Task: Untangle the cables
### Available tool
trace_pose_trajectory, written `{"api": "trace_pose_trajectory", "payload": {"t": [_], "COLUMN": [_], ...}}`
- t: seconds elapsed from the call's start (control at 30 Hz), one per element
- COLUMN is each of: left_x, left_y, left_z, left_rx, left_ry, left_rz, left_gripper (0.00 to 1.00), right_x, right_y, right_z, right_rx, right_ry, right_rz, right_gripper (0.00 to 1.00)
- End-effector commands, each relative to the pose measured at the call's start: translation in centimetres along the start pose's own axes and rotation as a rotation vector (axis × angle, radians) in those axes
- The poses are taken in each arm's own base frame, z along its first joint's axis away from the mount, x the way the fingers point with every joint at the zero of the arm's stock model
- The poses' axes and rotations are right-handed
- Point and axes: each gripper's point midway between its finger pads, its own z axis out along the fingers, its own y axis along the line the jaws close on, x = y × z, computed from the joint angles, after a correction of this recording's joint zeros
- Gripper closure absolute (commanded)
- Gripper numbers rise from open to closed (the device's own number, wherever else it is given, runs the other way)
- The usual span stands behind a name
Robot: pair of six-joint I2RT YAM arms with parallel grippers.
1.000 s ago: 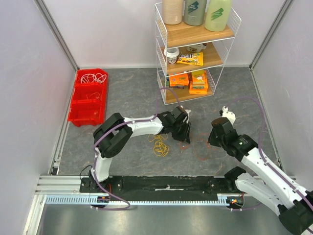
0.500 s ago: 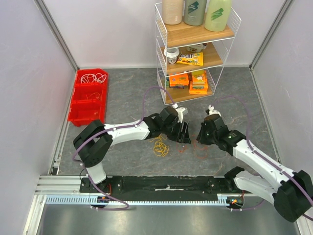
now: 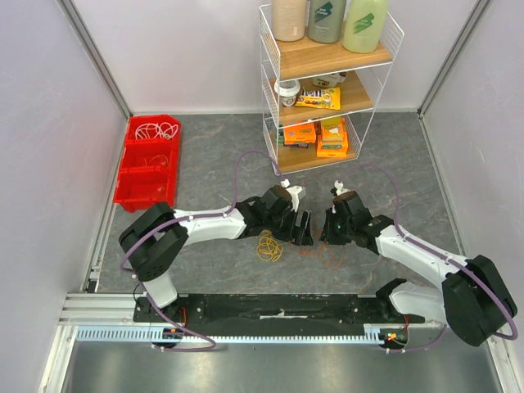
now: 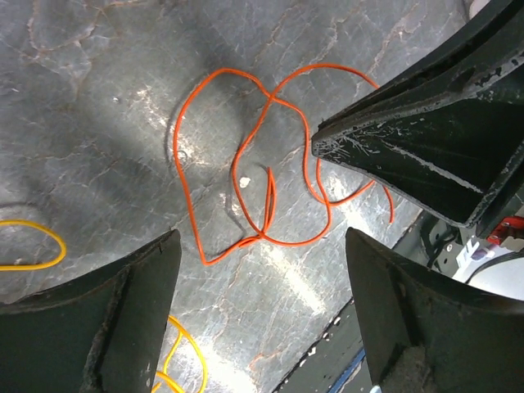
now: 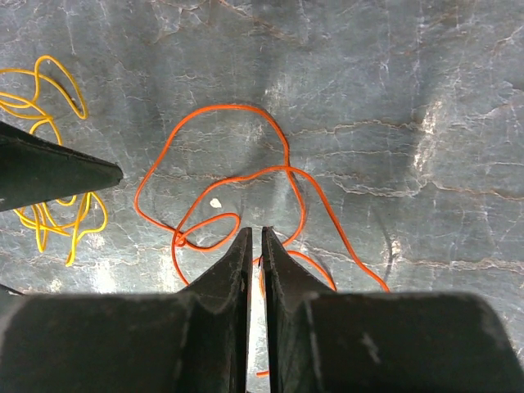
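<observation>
An orange cable (image 3: 316,250) lies in loose crossed loops on the grey table between my two grippers. The left wrist view shows the orange cable (image 4: 268,206) just ahead of my left gripper (image 4: 260,237), which is open wide with nothing between its fingers. My right gripper (image 5: 255,230) hangs low over the orange cable (image 5: 229,106), its jaws closed to a thin slit. A strand shows in the slit, and I cannot tell if it is pinched. A yellow cable (image 3: 267,245) sits coiled left of the orange one. White cables (image 3: 155,129) lie in a red bin (image 3: 144,187).
A wire shelf rack (image 3: 327,98) with bottles and boxes stands at the back centre, close behind both grippers. The red bin sits at the far left by the wall. A black rail (image 3: 278,307) runs along the near edge.
My left gripper's jaws have opened wide and it has shifted a little toward me. My right gripper has moved left and down over the orange cable, close to the left one.
</observation>
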Motion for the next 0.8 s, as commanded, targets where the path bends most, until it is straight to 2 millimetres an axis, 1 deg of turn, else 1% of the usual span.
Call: {"api": "trace_pose_trajectory", "payload": {"t": [0.0, 0.1, 0.17, 0.27, 0.37, 0.43, 0.5, 0.53, 0.6, 0.67, 0.7, 0.73, 0.77], "left_x": [-2.6, -2.0, -1.5, -0.3, 0.5, 1.1, 1.7, 2.0, 2.8, 3.0, 3.1, 3.2, 3.3], "left_y": [0.2, 1.1, 0.8, 0.2, 0.6, 0.3, 0.2, 0.3, 0.3, 1.0, 1.0, 1.5, 1.5], "left_z": [-0.3, 0.9, 1.4, 2.3, 2.9, 3.0, 3.2, 3.3, 3.5, 3.5, 3.5, 3.5, 3.4], "left_rx": [-0.027, -0.029, 0.002, 0.055, 0.012, -0.013, -0.052, -0.084, -0.15, -0.242, -0.273, -0.329, -0.363], "left_ry": [-0.05, 0.012, 0.045, 0.109, 0.135, 0.145, 0.151, 0.156, 0.167, 0.156, 0.156, 0.145, 0.142], "left_rz": [0.06, 0.073, 0.082, 0.062, 0.059, 0.087, 0.108, 0.117, 0.149, 0.176, 0.191, 0.213, 0.232], "left_gripper": [0.12, 0.12, 0.11, 0.11, 0.12, 0.18, 0.25, 0.27, 0.35, 0.43, 0.46, 0.47, 0.48], "right_x": [-1.6, -1.6, -2.1, -3.1, -4.4, -4.9, -5.7, -6.0, -6.3, -6.4, -6.4, -6.4, -6.3], "right_y": [1.0, 0.8, 0.8, 1.1, 1.8, 2.2, 2.2, 2.3, 2.4, 2.4, 2.4, 2.3, 2.3], "right_z": [0.0, -0.3, -1.0, -2.7, -4.4, -5.5, -6.4, -6.9, -7.6, -8.2, -8.3, -8.4, -8.6], "right_rx": [-0.033, -0.025, -0.021, -0.026, -0.04, -0.057, -0.049, -0.054, -0.056, -0.058, -0.058, -0.057, -0.056], "right_ry": [-0.05, -0.053, -0.078, -0.133, -0.189, -0.215, -0.257, -0.273, -0.293, -0.306, -0.306, -0.308, -0.309], "right_rz": [-0.036, -0.033, -0.03, -0.028, -0.031, -0.032, -0.03, -0.03, -0.029, -0.028, -0.028, -0.028, -0.028], "right_gripper": [0.85, 0.82, 0.76, 0.69, 0.61, 0.55, 0.49, 0.48, 0.47, 0.47, 0.47, 0.47, 0.47]}}
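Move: Back and to the right of the left gripper lies the orange cable tangle, its middle about 5 cm right, 3 cm back and 4 cm below. The yellow cable is about 9 cm left, 2 cm back and 4 cm down from that hand, and the right gripper is some 6 cm to its right, about level. For the right hand, the orange tangle's middle is roughly 3 cm back and 3 cm below, neither left nor right, with the yellow cable some 15 cm left and 2 cm back. Sinking some 3.5 cm onto the orange tangle, the left hand first eases forward about 2 cm, then draws back and right, rolling its left side up a little while its wide-open fingers narrow to straddle the tangle's corner strands. The right hand rises about 8 cm clear of the cable, drifting slightly right, tilting its fingers more forward and opening to about half. ##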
